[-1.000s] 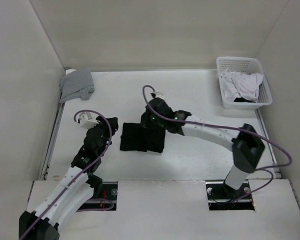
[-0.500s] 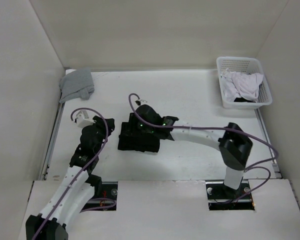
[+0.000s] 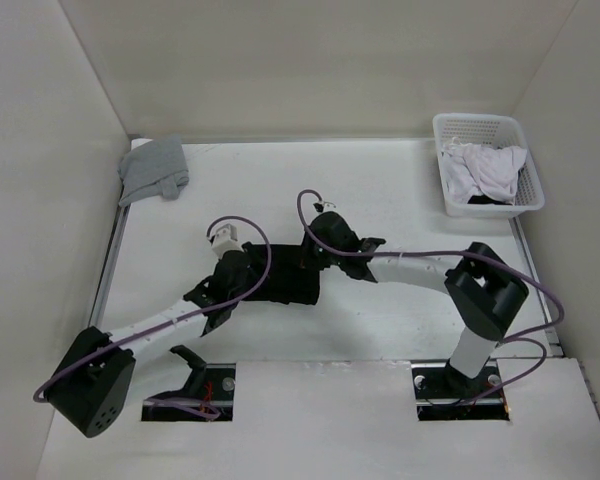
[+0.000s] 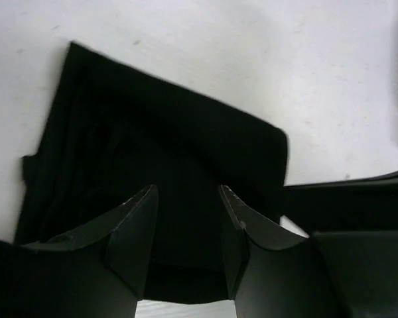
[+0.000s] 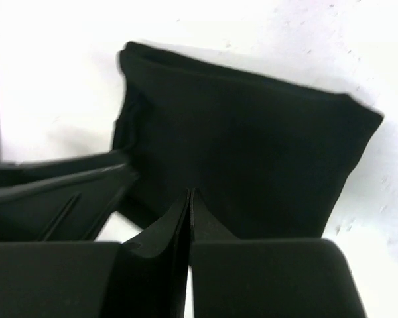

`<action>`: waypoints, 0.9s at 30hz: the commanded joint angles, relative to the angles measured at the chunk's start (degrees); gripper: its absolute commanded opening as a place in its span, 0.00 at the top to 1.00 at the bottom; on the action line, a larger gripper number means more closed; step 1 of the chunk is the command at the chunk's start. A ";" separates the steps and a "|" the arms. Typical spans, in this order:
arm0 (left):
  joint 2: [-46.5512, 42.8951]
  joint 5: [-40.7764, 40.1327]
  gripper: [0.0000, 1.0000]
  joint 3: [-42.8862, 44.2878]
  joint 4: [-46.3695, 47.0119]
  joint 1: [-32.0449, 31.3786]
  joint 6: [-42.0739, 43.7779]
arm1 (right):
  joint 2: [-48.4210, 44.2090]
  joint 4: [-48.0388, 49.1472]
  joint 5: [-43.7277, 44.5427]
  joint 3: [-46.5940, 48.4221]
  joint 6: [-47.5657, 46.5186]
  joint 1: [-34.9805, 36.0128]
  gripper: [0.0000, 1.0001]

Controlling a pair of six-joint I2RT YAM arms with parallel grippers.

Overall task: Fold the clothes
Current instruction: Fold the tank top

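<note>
The black garment [image 3: 288, 276] lies folded into a flat rectangle in the middle of the table. It also fills the left wrist view [image 4: 172, 139] and the right wrist view [image 5: 245, 146]. My left gripper [image 3: 252, 283] [image 4: 187, 192] is open at the fold's left edge, its fingers low over the cloth with black fabric showing between them. My right gripper [image 3: 315, 260] [image 5: 190, 193] is shut at the fold's right side, tips a little above the cloth. Whether fabric is pinched between them does not show.
A grey garment [image 3: 152, 168] lies bunched in the far left corner. A white basket [image 3: 477, 118] at the far right holds a white garment [image 3: 488, 170]. Walls close in the table on the left, back and right.
My left arm has swung right and reached the black fold's left edge. My right gripper has pulled back from the fold's left part to its right side; its jaws now stand shut.
</note>
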 commanded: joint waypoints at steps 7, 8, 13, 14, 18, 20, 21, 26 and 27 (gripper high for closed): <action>-11.66 -2.02 0.61 -11.60 -1.32 1.85 -6.51 | 7.14 12.84 -5.05 1.03 -1.26 -4.82 0.96; -12.89 -1.93 0.60 -12.40 -2.46 1.85 -7.13 | 8.19 13.02 -5.49 1.29 -1.08 -5.09 0.96; -18.87 -2.01 0.60 -14.86 -7.38 2.20 -8.54 | 10.83 13.73 -6.11 1.56 0.24 -6.14 0.96; -20.19 -2.27 0.60 -14.86 -8.79 2.29 -8.54 | 11.01 13.73 -6.11 1.47 0.50 -6.41 0.96; -26.08 -3.51 0.56 -13.46 -14.06 2.81 -7.84 | 10.40 13.90 -6.11 0.95 1.11 -7.81 0.94; -28.19 -4.29 0.55 -11.71 -17.40 3.08 -7.31 | 9.35 13.90 -6.28 0.94 1.12 -7.99 0.89; -28.98 -4.91 0.54 -10.74 -18.81 3.17 -6.96 | 8.21 13.90 -6.54 1.03 0.85 -7.99 0.83; -27.25 -10.44 0.42 -6.52 -23.12 3.43 -4.50 | 2.24 13.90 -7.86 -0.10 -0.20 -7.73 0.57; -25.41 -11.06 0.38 -5.64 -23.39 3.69 -3.89 | 0.40 13.90 -7.78 -0.89 -0.55 -7.55 0.53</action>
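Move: The tank top lies as a small folded bundle almost under both hands. For the right hand, its middle is about 5 cm left, 2 cm back and 7 cm below, with its far-right corner some 5 cm ahead and 3 cm right. From the left hand the bundle's middle is about 5 cm right, 1 cm back and 6 cm below, and its near-left corner about 7 cm back and 4 cm left. Towards the tank top's far-right corner, the right hand sinks nearly 6 cm with fingers shut while reaching 5 cm forward, then rises about 3 cm and opens to nearly half. Meanwhile the left hand draws off over the bundle to its near-left corner, left, back and down, then climbs a little still going left, turning slightly counter-clockwise; its part-open fingers spread wider late on. ##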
